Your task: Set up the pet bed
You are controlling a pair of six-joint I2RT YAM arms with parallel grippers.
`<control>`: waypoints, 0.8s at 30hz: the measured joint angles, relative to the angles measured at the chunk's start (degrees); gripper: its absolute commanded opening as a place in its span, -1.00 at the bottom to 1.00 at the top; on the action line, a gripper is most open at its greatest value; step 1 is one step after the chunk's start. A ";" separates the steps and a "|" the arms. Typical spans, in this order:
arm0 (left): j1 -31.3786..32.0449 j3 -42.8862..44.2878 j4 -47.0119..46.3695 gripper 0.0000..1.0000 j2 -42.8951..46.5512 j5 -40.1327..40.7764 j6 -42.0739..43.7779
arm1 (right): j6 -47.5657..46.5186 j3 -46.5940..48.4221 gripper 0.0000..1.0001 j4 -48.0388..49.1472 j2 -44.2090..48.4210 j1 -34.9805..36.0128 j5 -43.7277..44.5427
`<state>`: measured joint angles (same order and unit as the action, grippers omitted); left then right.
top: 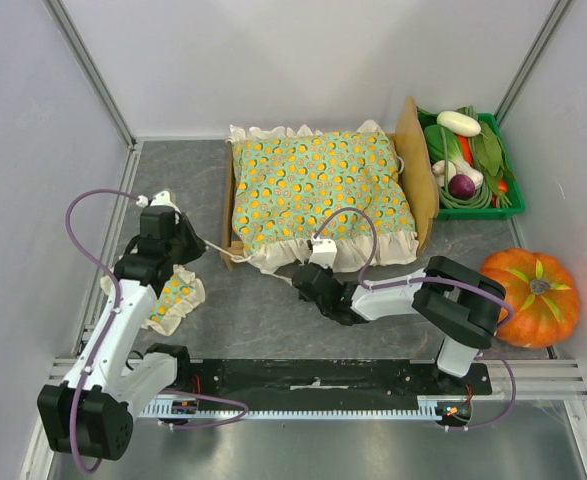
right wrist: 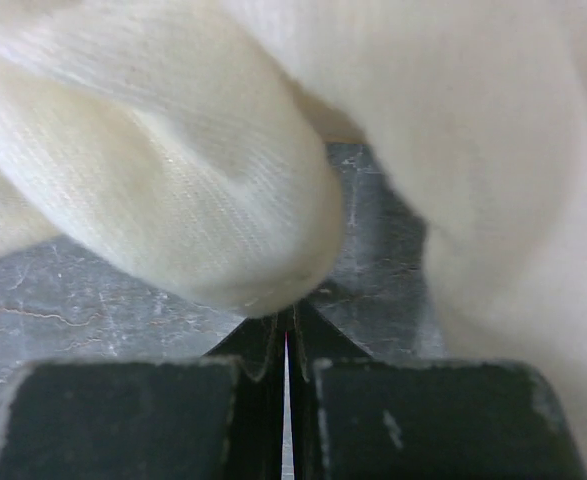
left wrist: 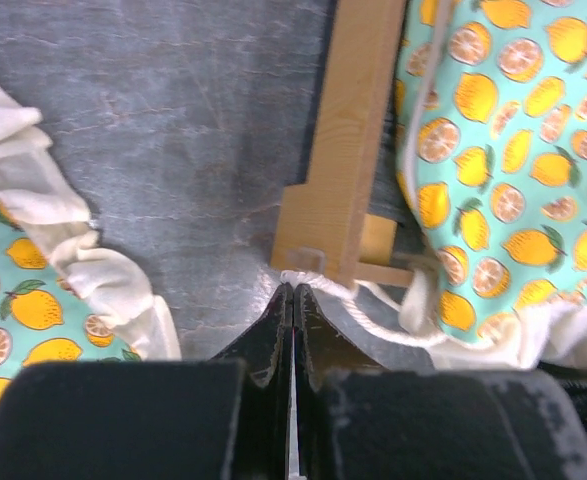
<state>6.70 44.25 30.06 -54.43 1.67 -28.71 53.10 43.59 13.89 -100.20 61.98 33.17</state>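
The pet bed [top: 229,205] is a light-wood frame with its arched headboard [top: 414,160] at the right end. A green orange-dotted frilled cushion [top: 318,185] covers it. My left gripper [top: 205,243] is shut at the bed's near-left corner. In the left wrist view its tips [left wrist: 293,288] pinch the end of a white cord [left wrist: 393,325] beside the wooden corner post [left wrist: 348,130]. My right gripper [top: 295,278] is shut at the cushion's front frill. In the right wrist view the cream frill [right wrist: 173,200] rests on its tips [right wrist: 286,318]; whether it is pinched I cannot tell.
A small matching pillow [top: 176,297] lies on the table left of the bed, under the left arm. A green crate [top: 473,213] of vegetables stands behind the headboard at the back right. An orange pumpkin [top: 528,295] sits at the right wall.
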 measured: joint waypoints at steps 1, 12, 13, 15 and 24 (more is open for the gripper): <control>-0.07 0.00 -0.11 -0.96 0.48 -1.11 0.17 | -0.76 -0.57 -1.00 0.26 0.44 -0.13 -0.39; -0.35 -7.76 -3.82 -0.97 2.62 -15.74 0.07 | -13.64 -0.59 -0.10 1.99 1.38 5.31 -12.50; -0.35 -7.80 -3.98 -0.97 2.34 -15.85 0.07 | -14.78 -0.61 0.05 1.29 1.86 5.55 -12.13; -0.35 -7.82 -4.37 -0.96 2.08 -15.98 0.07 | -18.10 -0.72 0.22 0.20 3.02 5.05 -10.91; -0.35 -7.82 -5.16 -0.97 2.03 -16.22 0.07 | -31.45 -0.68 0.26 -1.11 6.69 -2.97 -11.93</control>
<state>6.35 36.42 24.91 -52.40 -14.55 -28.64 21.65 42.92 12.78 -93.51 59.00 21.23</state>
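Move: The left hand holds one end of the cord up. The tie at the pet bed's near left corner lies about 7 cm to its right, 3 cm back and 10 cm lower; the small pillow's middle is some 12 cm left, 12 cm back and 13 cm below. From the right hand, low over the table, that tie is about 13 cm left and 1 cm ahead, slightly higher, the ruffle corner 8 cm left and level with it, the cushion's middle 15 cm ahead and 4 cm right. Still pinching its cord end, the left hand eases in towards the tied corner, about 5 cm right, then down and back, turning slightly clockwise, then holds. The right gripper first draws back and left some 7 cm, swinging about 25 degrees counter-clockwise, and spreads its fingers, letting go of the other cord end; open, it returns forward and right by the ruffle, rising slightly. ##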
